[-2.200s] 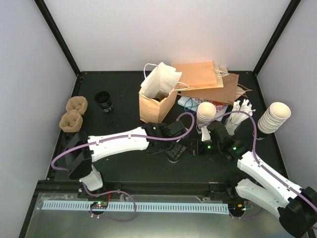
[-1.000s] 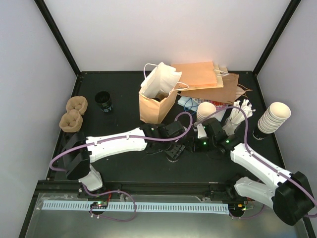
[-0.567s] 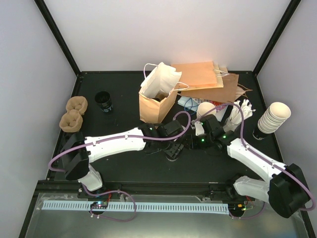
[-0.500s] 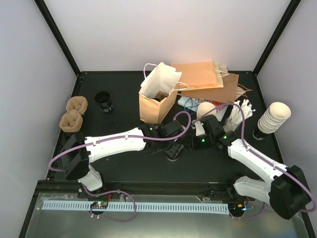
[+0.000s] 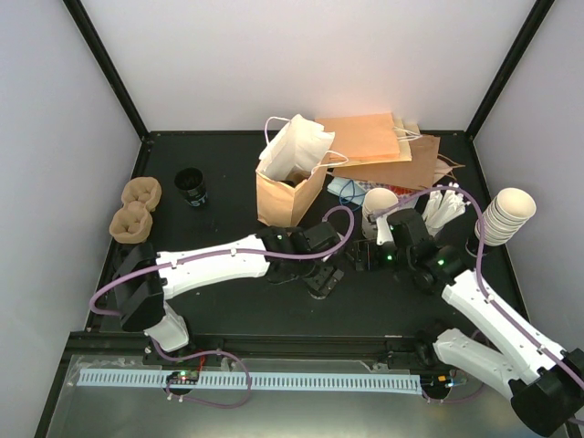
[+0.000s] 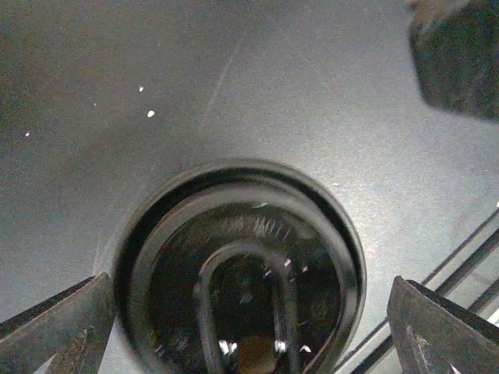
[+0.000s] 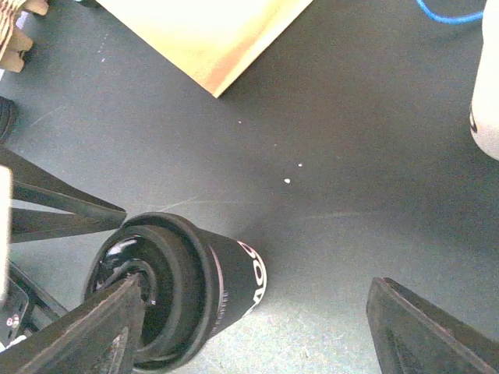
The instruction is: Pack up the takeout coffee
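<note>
The takeout coffee (image 7: 230, 276) is a dark cup with white lettering and a black lid (image 6: 242, 273). It stands upright on the black table. In the left wrist view my left gripper (image 6: 249, 282) hangs straight over the lid, open, one finger on each side and not touching. My right gripper (image 7: 256, 284) is open too; the cup stands just inside its left finger (image 7: 86, 327). In the top view the left gripper (image 5: 321, 277) covers most of the cup, and the right gripper (image 5: 364, 258) sits close on its right.
An open brown paper bag (image 5: 290, 187) with a white bag in it stands just behind. Flat brown bags (image 5: 388, 146), a white cup (image 5: 380, 206), stacked white cups (image 5: 503, 217) and white cutlery (image 5: 443, 206) lie back right. Pulp carriers (image 5: 135, 208) and a black cup (image 5: 192, 187) sit left.
Both grippers have opened wider. The right gripper has let go of the cup and drawn back a little to the right. The left arm has stayed over the cup.
</note>
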`<state>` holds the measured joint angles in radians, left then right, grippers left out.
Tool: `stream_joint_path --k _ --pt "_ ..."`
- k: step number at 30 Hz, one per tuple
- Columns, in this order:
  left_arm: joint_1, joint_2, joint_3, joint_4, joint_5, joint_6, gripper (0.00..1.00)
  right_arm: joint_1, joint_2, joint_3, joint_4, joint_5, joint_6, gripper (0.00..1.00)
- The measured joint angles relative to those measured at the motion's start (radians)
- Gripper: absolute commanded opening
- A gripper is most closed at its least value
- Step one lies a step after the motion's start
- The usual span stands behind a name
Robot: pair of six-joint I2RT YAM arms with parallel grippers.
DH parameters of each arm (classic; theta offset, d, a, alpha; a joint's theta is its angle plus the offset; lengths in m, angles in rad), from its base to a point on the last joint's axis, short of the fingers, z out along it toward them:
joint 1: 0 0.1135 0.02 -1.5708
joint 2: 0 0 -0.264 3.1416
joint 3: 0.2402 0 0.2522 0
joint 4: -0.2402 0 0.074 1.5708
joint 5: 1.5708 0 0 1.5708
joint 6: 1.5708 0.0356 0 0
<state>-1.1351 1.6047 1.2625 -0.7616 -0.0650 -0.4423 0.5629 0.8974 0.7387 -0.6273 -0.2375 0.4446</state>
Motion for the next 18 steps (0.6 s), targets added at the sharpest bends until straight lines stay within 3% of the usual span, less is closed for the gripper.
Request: stream_joint_path --k 7,9,11,18 --pt "0.0 -0.002 0.121 -0.082 0.014 0.0 0.99 -0.001 0.022 0.065 -0.109 0.019 -0.03 0.89" --pt "0.0 -0.011 0.166 -0.106 0.01 0.0 0.99 0.002 0.054 0.113 -0.136 0.02 -0.045 0.97" --pt "0.003 -0.034 0.191 -0.13 0.003 -0.001 0.99 0.024 0.087 0.163 -0.169 0.035 -0.066 0.98" --pt "0.113 -0.284 0.162 -0.192 -0.006 0.007 0.99 0.283 0.251 0.366 -0.314 0.209 -0.081 0.98"
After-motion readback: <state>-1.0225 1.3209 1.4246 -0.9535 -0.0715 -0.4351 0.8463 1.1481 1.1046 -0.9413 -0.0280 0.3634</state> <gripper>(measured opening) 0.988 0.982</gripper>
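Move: The lidded coffee cup stands between the left hand's already opened fingers, its middle about 4 cm below that hand; from the right hand it lies roughly 9 cm left, 4 cm back and 8 cm down. The paper bag is some 17 cm ahead and 8 cm left of the left hand. The paper cup stack stands about 10 cm ahead of the right hand and 3 cm to its right. The coffee cup, already released, is left standing as the left hand rises off it by about 14 cm, fingers staying wide open, then swings some 5 cm left. Meanwhile the right hand dips slightly, then sweeps about 4 cm left with a small lift and drawback, closing sideways on the cup, opening its fingers wide and tipping them some 20 degrees steeper downward. ##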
